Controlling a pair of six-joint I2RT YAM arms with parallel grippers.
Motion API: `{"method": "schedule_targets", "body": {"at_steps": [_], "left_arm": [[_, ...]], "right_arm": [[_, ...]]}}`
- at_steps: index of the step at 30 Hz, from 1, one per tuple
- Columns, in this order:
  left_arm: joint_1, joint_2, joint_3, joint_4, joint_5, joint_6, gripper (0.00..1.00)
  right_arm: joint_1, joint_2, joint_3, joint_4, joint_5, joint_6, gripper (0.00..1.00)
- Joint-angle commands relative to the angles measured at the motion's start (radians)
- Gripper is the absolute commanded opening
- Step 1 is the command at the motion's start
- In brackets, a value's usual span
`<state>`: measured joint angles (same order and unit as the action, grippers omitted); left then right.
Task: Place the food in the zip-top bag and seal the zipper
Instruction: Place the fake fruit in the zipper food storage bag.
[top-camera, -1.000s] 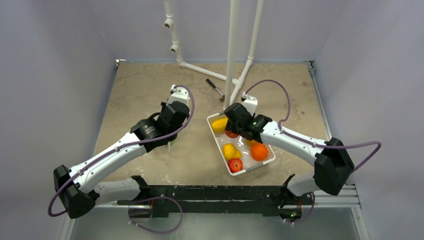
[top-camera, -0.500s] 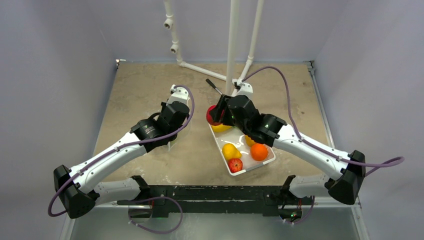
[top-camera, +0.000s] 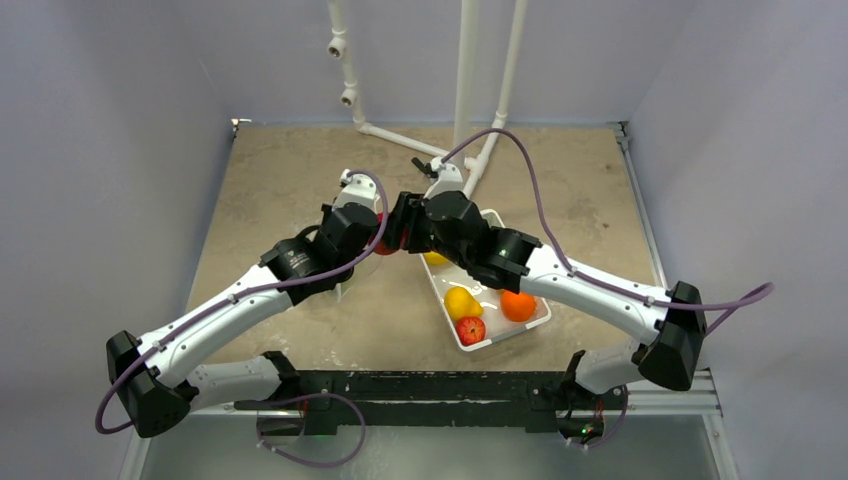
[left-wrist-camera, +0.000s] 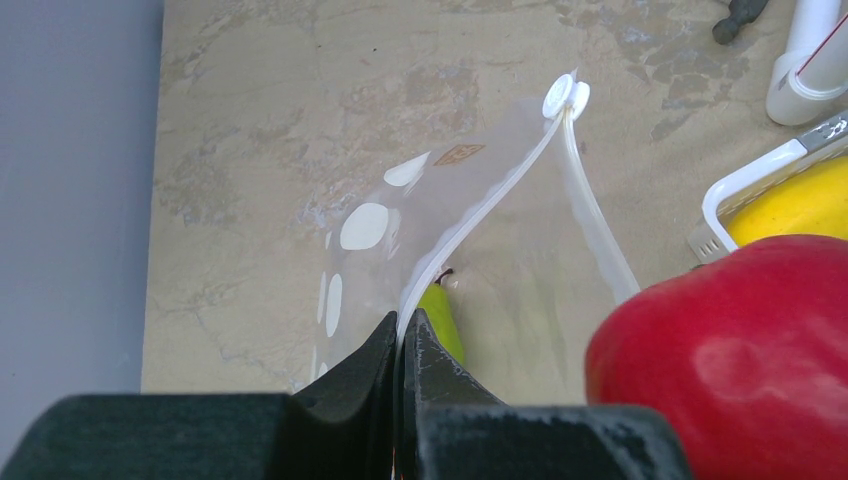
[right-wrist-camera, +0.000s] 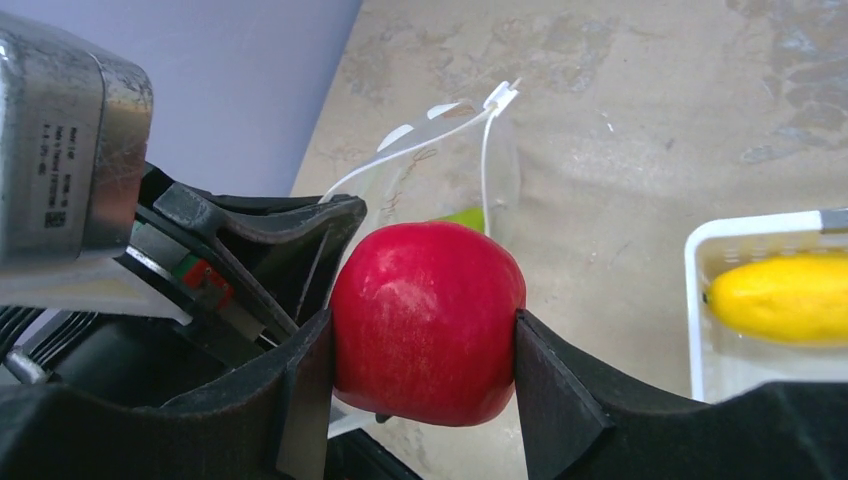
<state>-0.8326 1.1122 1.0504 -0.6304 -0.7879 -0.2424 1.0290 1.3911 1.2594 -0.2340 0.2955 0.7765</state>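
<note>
My right gripper (right-wrist-camera: 425, 330) is shut on a glossy red apple (right-wrist-camera: 425, 320), one piece of the food, held in the air just right of my left wrist (top-camera: 345, 228). The apple (left-wrist-camera: 740, 350) hangs beside the clear zip-top bag (left-wrist-camera: 500, 260). My left gripper (left-wrist-camera: 403, 330) is shut on the bag's mouth edge, pinching the whitish zipper (left-wrist-camera: 480, 215) and holding the mouth up and apart. A white slider (left-wrist-camera: 565, 97) sits at the strip's far end. A green piece (left-wrist-camera: 440, 318) lies inside the bag.
The white tray (top-camera: 437, 285) right of centre holds a lemon (top-camera: 462, 300), a red apple (top-camera: 470, 329), an orange (top-camera: 517, 305) and a yellow piece (top-camera: 435, 258). White pipes (top-camera: 465, 90) rise at the back, with a small black tool (top-camera: 430, 168) near their foot.
My right gripper has lifted the red apple out of the tray and carried it left, up to the bag's held mouth. The left arm has stayed still.
</note>
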Motion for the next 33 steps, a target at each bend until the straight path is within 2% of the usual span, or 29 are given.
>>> {"method": "schedule_targets", "body": {"at_steps": [1, 10, 14, 17, 22, 28, 33], "left_arm": [[-0.003, -0.024, 0.000, 0.021, -0.005, 0.002, 0.00], [-0.004, -0.033, 0.000, 0.023, -0.007, 0.000, 0.00], [-0.003, -0.035, 0.000, 0.022, -0.010, 0.000, 0.00], [-0.003, -0.035, 0.001, 0.022, -0.010, 0.000, 0.00], [-0.003, -0.037, 0.001, 0.024, -0.010, 0.000, 0.00], [-0.003, -0.033, 0.001, 0.024, -0.011, 0.000, 0.00], [-0.003, -0.032, -0.001, 0.023, -0.011, 0.000, 0.00]], "right_arm": [[0.009, 0.030, 0.060, 0.094, -0.033, -0.030, 0.22], [0.020, 0.133, 0.074, 0.119, -0.043, -0.030, 0.22], [0.022, 0.174, 0.068, 0.112, -0.023, -0.021, 0.27], [0.025, 0.195, 0.065, 0.101, -0.001, -0.012, 0.35], [0.025, 0.223, 0.066, 0.073, 0.042, 0.003, 0.63], [0.026, 0.215, 0.074, 0.062, 0.051, 0.005, 0.91], [0.026, 0.180, 0.077, 0.060, 0.053, 0.008, 0.93]]}}
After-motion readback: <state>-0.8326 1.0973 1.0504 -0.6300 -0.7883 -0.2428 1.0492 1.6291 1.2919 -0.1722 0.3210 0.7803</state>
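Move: The right hand holds the red apple; the bag's open mouth is about 4 cm to its left, 3 cm ahead and 5 cm lower. The pear in the bag sits roughly 11 cm left, 3 cm ahead and 18 cm below; the basket's long yellow fruit is some 10 cm right, 7 cm ahead and 18 cm below. From the left hand, pinching the bag's rim, the mouth's middle is around 4 cm right and 3 cm ahead, about level. Right hand shifts left, then sinks about 8 cm into the bag's mouth and opens, releasing the red apple. ##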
